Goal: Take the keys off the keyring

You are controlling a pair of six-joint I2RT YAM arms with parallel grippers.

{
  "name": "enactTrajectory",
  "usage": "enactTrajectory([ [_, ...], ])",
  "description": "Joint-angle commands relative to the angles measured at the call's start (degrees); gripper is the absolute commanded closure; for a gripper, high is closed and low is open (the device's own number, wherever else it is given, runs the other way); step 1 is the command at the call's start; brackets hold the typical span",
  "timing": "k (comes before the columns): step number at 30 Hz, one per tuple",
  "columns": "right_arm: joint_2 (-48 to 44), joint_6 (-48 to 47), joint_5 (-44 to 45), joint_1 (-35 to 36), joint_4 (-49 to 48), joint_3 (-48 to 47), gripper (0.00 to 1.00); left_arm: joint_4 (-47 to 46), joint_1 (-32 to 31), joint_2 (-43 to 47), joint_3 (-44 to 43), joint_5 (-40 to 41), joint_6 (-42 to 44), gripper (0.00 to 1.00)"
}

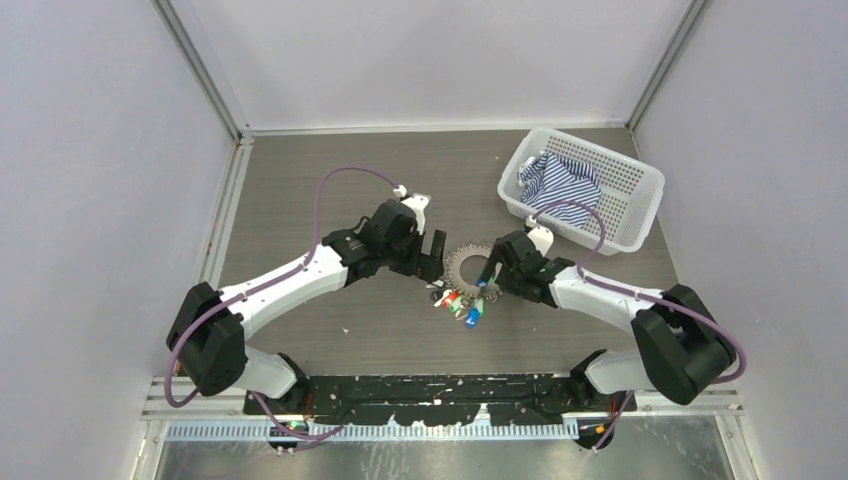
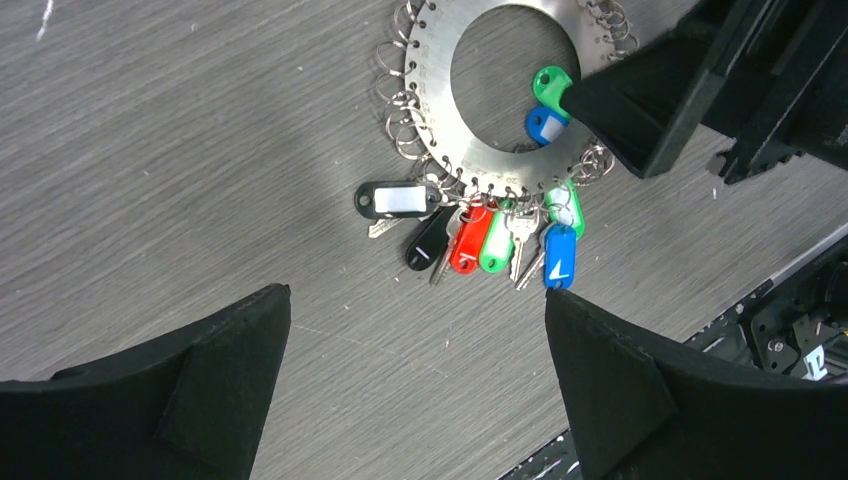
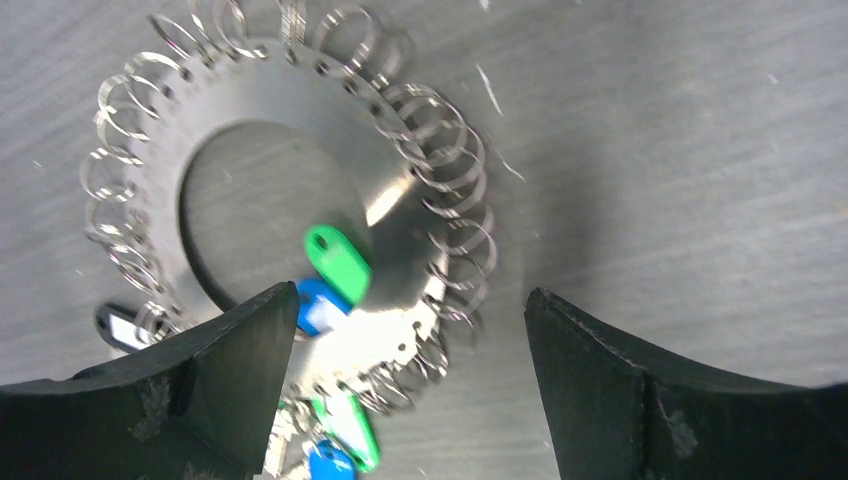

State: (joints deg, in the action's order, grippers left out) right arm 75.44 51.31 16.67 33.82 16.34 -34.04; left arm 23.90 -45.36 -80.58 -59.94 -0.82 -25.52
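Observation:
The keyring (image 1: 463, 266) is a flat grey metal disc with an open centre and small wire loops round its rim, lying on the table between both arms. The keys (image 1: 462, 303) with black, red, green and blue tags (image 2: 470, 250) fan out from its near edge. A green tag (image 3: 338, 262) and a blue tag (image 3: 318, 305) lie over the hole. My left gripper (image 2: 417, 295) is open just left of the ring, its jaws holding nothing. My right gripper (image 3: 410, 292) is open and straddles the rim of the keyring (image 3: 330, 120), one finger (image 2: 650, 100) beside the green tag.
A white perforated basket (image 1: 628, 172) holding a blue-and-white striped cloth (image 1: 560, 185) stands at the back right, just behind my right arm. Grey walls close in the table on three sides. The black base rail (image 1: 450, 392) runs along the near edge.

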Motion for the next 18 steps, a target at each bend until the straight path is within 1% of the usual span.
enactTrajectory([
  [1, 4.72, 1.00, 1.61, 0.57, -5.81, 0.73, 0.12, -6.11, 0.15, 0.41, 2.90, -1.14, -1.48, 0.00],
  [3, 6.93, 1.23, 1.78, 0.65, -6.84, 0.65, 0.13, -7.14, 0.10, 0.55, 4.22, -1.63, -1.69, 0.00],
  [7, 15.28, -0.15, 4.24, 2.35, -0.73, -5.26, 0.31, -8.27, 0.09, 0.52, 6.02, -2.78, -2.51, 0.00],
  [10, 17.36, -0.22, 5.06, 4.78, 0.96, -5.70, 0.41, -8.57, 0.06, 2.29, 7.74, -2.27, -3.44, 0.00],
  [12, 17.52, -0.64, 5.42, 6.48, 2.54, -7.38, 0.53, -8.28, 0.12, 4.56, 8.94, -1.89, -3.70, 0.00],
  [15, 15.93, -0.90, 7.88, 9.57, 6.84, -11.08, 0.75, -7.51, 0.11, 8.61, 10.55, -1.06, -2.91, 0.00],
  [16, 14.71, -0.55, 9.60, 10.77, 8.14, -12.13, 0.81, -6.98, 0.17, 9.62, 10.97, -0.82, -2.52, 0.00],
  [18, 11.80, 0.57, 12.27, 12.98, 10.91, -13.73, 0.88, -5.86, 0.10, 11.36, 11.70, -0.62, -2.00, 0.00],
])
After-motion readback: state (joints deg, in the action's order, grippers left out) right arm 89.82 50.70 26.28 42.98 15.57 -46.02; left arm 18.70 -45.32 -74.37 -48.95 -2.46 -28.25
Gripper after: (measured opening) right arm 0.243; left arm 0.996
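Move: Low over the table, the open right hand has the keyring's middle about 5 cm ahead and 5 cm to its left, some 2 cm below. Inside the hole, the inner green tag lies roughly 2 cm ahead and 3 cm left of that hand; the outer blue tag is about 4 cm back and 5 cm left, the red tag 2 cm back and 9 cm left. From the left hand the keyring is about 5 cm ahead, 10 cm right and 13 cm below. Skimming low and level, the right hand goes about 5 cm forward and 3 cm left along the keyring's right side, then hooks back slightly while carrying on left, its fingers closing from wide to about a quarter open to pinch the plate's right-hand band, one finger in the hole and one outside. The empty left hand, still wide open, sinks some 3.5 cm and draws back, rising slightly at the end. ##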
